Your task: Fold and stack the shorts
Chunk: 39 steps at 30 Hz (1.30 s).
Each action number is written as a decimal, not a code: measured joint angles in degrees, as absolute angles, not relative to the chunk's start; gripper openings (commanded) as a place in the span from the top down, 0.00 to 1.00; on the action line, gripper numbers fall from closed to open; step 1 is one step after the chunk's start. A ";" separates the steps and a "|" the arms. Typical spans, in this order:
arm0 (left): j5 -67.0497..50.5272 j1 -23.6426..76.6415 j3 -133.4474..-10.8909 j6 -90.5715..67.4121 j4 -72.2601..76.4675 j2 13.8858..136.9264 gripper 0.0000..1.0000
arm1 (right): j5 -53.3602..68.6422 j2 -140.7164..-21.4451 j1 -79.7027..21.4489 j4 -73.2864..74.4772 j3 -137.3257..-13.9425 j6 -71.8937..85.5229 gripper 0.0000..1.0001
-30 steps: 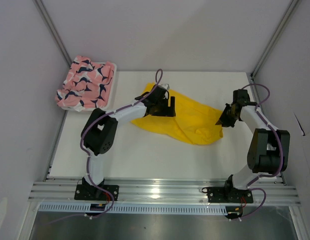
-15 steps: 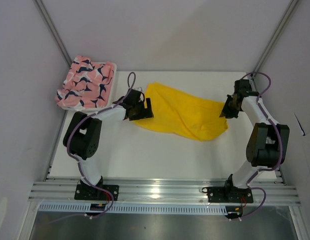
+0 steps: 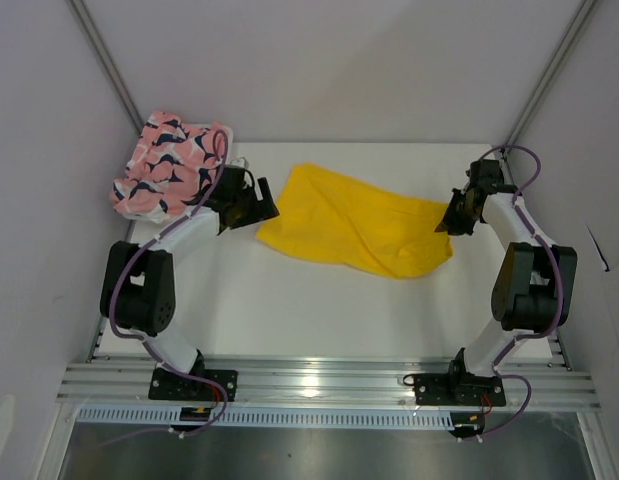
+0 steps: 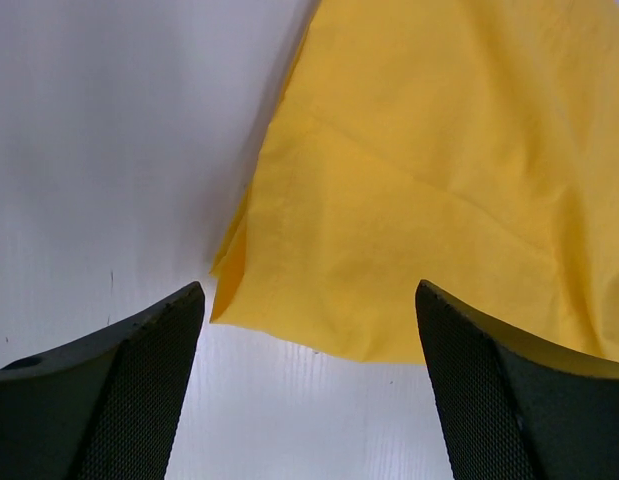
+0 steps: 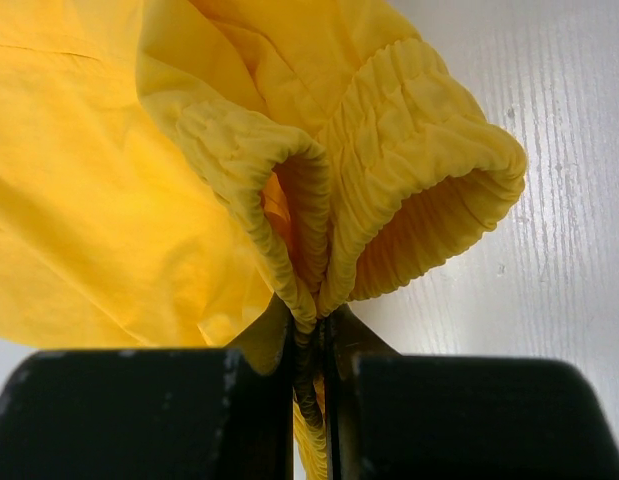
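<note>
The yellow shorts [image 3: 349, 225] lie spread across the middle of the white table [image 3: 289, 310], their left edge flat on it. My left gripper [image 3: 259, 206] hovers just left of that edge, open, with the cloth's corner showing between its fingers; the left wrist view shows it [image 4: 309, 288] facing the cloth's hem [image 4: 319, 345]. At the shorts' right end my right gripper [image 3: 451, 222] is shut on the bunched elastic waistband [image 5: 419, 170], pinched between its jaws [image 5: 311, 325]. The pink whale-print shorts [image 3: 169, 168] sit in a crumpled heap at the back left corner.
Grey walls and slanted metal posts [image 3: 109, 60] close in the table on three sides. An aluminium rail [image 3: 319, 385] holding both arm bases runs along the near edge. The pink heap lies close behind my left arm [image 3: 184, 235].
My left gripper has come off the yellow shorts and swung left toward the pink heap, opening wider. The yellow cloth now lies stretched flatter. The right gripper shifted slightly back, still gripping.
</note>
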State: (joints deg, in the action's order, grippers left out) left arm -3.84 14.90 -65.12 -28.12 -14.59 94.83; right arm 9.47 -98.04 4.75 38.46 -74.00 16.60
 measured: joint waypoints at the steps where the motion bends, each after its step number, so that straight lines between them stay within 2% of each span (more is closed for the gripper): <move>1: -3.86 14.87 -65.28 -27.88 -14.81 95.24 0.14 | 9.67 -98.04 4.75 38.37 -74.00 16.60 1.00; 12: -5.39 14.81 -68.10 -25.67 -18.22 103.15 0.35 | 11.31 -98.04 4.75 37.56 -73.87 16.40 1.00; 15: -5.41 14.81 -68.93 -25.08 -19.11 104.40 0.52 | 11.46 -98.04 4.78 37.28 -73.49 16.40 1.00; 16: -5.43 14.81 -69.06 -24.91 -19.46 104.64 0.63 | 11.46 -98.04 4.82 37.23 -73.36 16.40 1.00; 18: -5.69 14.81 -69.08 -24.49 -19.79 104.86 0.74 | 11.49 -98.04 4.93 37.19 -73.17 16.40 1.00; 19: -5.80 14.81 -69.08 -24.40 -19.90 104.90 0.86 | 11.49 -98.04 5.02 37.17 -73.10 16.40 1.00; 21: -5.93 14.81 -69.08 -24.34 -19.90 104.92 1.00 | 11.46 -98.04 5.04 37.15 -73.06 16.40 1.00; 27: -4.12 14.68 -68.69 -24.16 -19.94 104.90 1.00 | 11.07 -98.96 5.43 37.45 -73.36 16.47 1.00; 39: -2.98 12.58 -60.51 -26.11 -16.36 102.96 1.00 | 10.37 -103.83 7.60 38.70 -74.54 18.83 1.00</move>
State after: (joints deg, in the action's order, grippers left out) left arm -2.98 12.58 -60.51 -26.11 -16.36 102.96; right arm 10.37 -103.83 7.60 38.70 -74.54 18.83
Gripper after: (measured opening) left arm 0.002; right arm 0.076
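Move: The open left hand hovers over the shorts' near-left corner, which lies about 7 cm below it, some 1 cm back and 1 cm to its left. The tray of pink shorts stands roughly 13 cm ahead and 19 cm left of that hand. The right hand already grips the shorts' other end. From the right hand, the near-left corner lies about 38 cm to the left, about level in reach and some 7 cm lower. Left hand sinks 6 cm, pinches the shorts' corner, draws it left, back and down; right, still gripping, lowers. ##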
